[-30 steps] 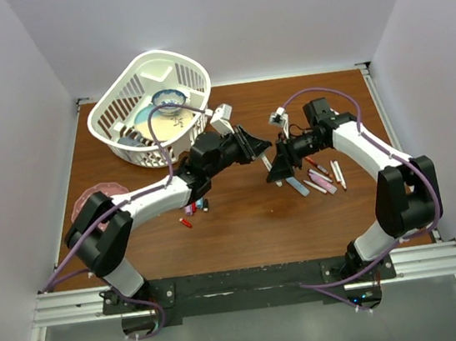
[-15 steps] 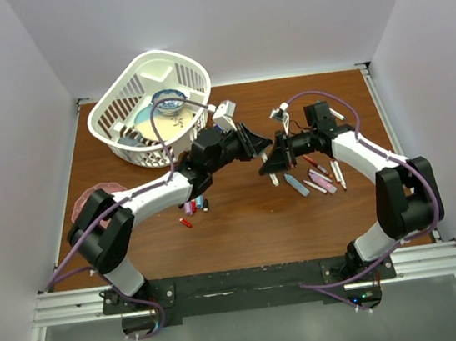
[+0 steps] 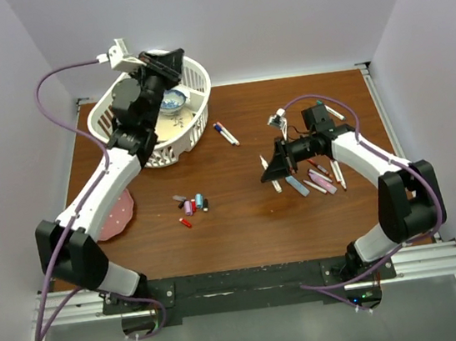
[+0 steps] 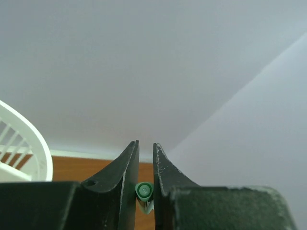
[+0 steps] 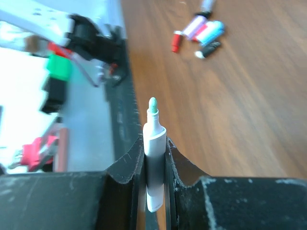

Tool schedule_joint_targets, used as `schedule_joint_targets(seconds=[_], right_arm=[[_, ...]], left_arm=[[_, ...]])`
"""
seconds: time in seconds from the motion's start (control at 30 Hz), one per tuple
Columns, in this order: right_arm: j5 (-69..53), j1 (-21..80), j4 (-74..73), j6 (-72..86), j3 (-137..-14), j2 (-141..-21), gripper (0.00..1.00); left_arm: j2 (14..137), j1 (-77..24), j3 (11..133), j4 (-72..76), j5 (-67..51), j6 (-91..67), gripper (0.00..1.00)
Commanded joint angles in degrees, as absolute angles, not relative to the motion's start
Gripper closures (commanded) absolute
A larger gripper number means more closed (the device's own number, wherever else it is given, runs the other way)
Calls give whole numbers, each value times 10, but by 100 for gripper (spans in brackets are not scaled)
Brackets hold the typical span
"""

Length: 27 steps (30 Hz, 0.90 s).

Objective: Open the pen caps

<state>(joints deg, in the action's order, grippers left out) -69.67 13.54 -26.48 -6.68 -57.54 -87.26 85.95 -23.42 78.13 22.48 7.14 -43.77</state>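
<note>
My left gripper (image 3: 173, 60) hangs high over the white basket, shut on a green pen cap (image 4: 144, 191) whose round end shows between the jaws. Over the table's middle right, my right gripper (image 3: 270, 169) is shut on a white pen (image 5: 154, 143) with its green tip (image 5: 152, 103) bare and pointing out past the fingers. Several loose pen caps (image 3: 190, 204), red, pink, blue and black, lie in a cluster left of centre, also seen in the right wrist view (image 5: 201, 36). Several pens (image 3: 320, 177) lie under the right arm. Two more pens rest right of the basket.
The white slatted basket (image 3: 190, 74) stands at the back left with a small blue-and-white bowl (image 3: 170, 102) inside. A pink plate (image 3: 118, 214) lies near the left edge, partly under the left arm. White walls close in the table on three sides.
The left arm has swung from the table's middle up and back over the basket, taking the green cap with it. The right gripper has stayed almost where it was, closing on the pen.
</note>
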Motion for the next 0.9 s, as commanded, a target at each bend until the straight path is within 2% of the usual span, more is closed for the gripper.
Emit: schedule_joint_targets(seconds=[0.0, 0.1, 0.2, 0.33, 0.5, 0.73, 0.87], right_arm=[[-504, 136, -350, -167, -622, -839, 100], [-349, 137, -338, -193, -614, -823, 100], [-265, 136, -359, -234, -622, -839, 100], [-202, 134, -409, -264, -647, -888, 100], [-178, 134, -424, -270, -653, -913, 96], [-174, 116, -432, -275, -652, -927, 92], [-171, 107, -436, -278, -655, -935, 91]], left_arm=[[807, -254, 712, 168, -39, -396, 100], [746, -295, 642, 93, -63, -336, 100], [690, -355, 584, -41, -1, -275, 100], [655, -401, 508, -113, 68, -265, 100], [674, -441, 436, -120, 116, -263, 100], [762, -477, 460, -131, 209, -235, 100], [855, -486, 498, -148, 279, -218, 100]])
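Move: The left hand, holding the green cap, has the pile of loose caps about 17 cm back, 3 cm left and 42 cm below; the pink plate is 26 cm left of the pile and 1 cm farther out. For the right hand, holding the uncapped green pen, the blue marker lies some 6 cm ahead, 12 cm right and 15 cm below, with the purple marker 7 cm right of it, level with it. Still gripping cap and pen, left dives back some 40 cm towards the caps, right swings rightward and down. ##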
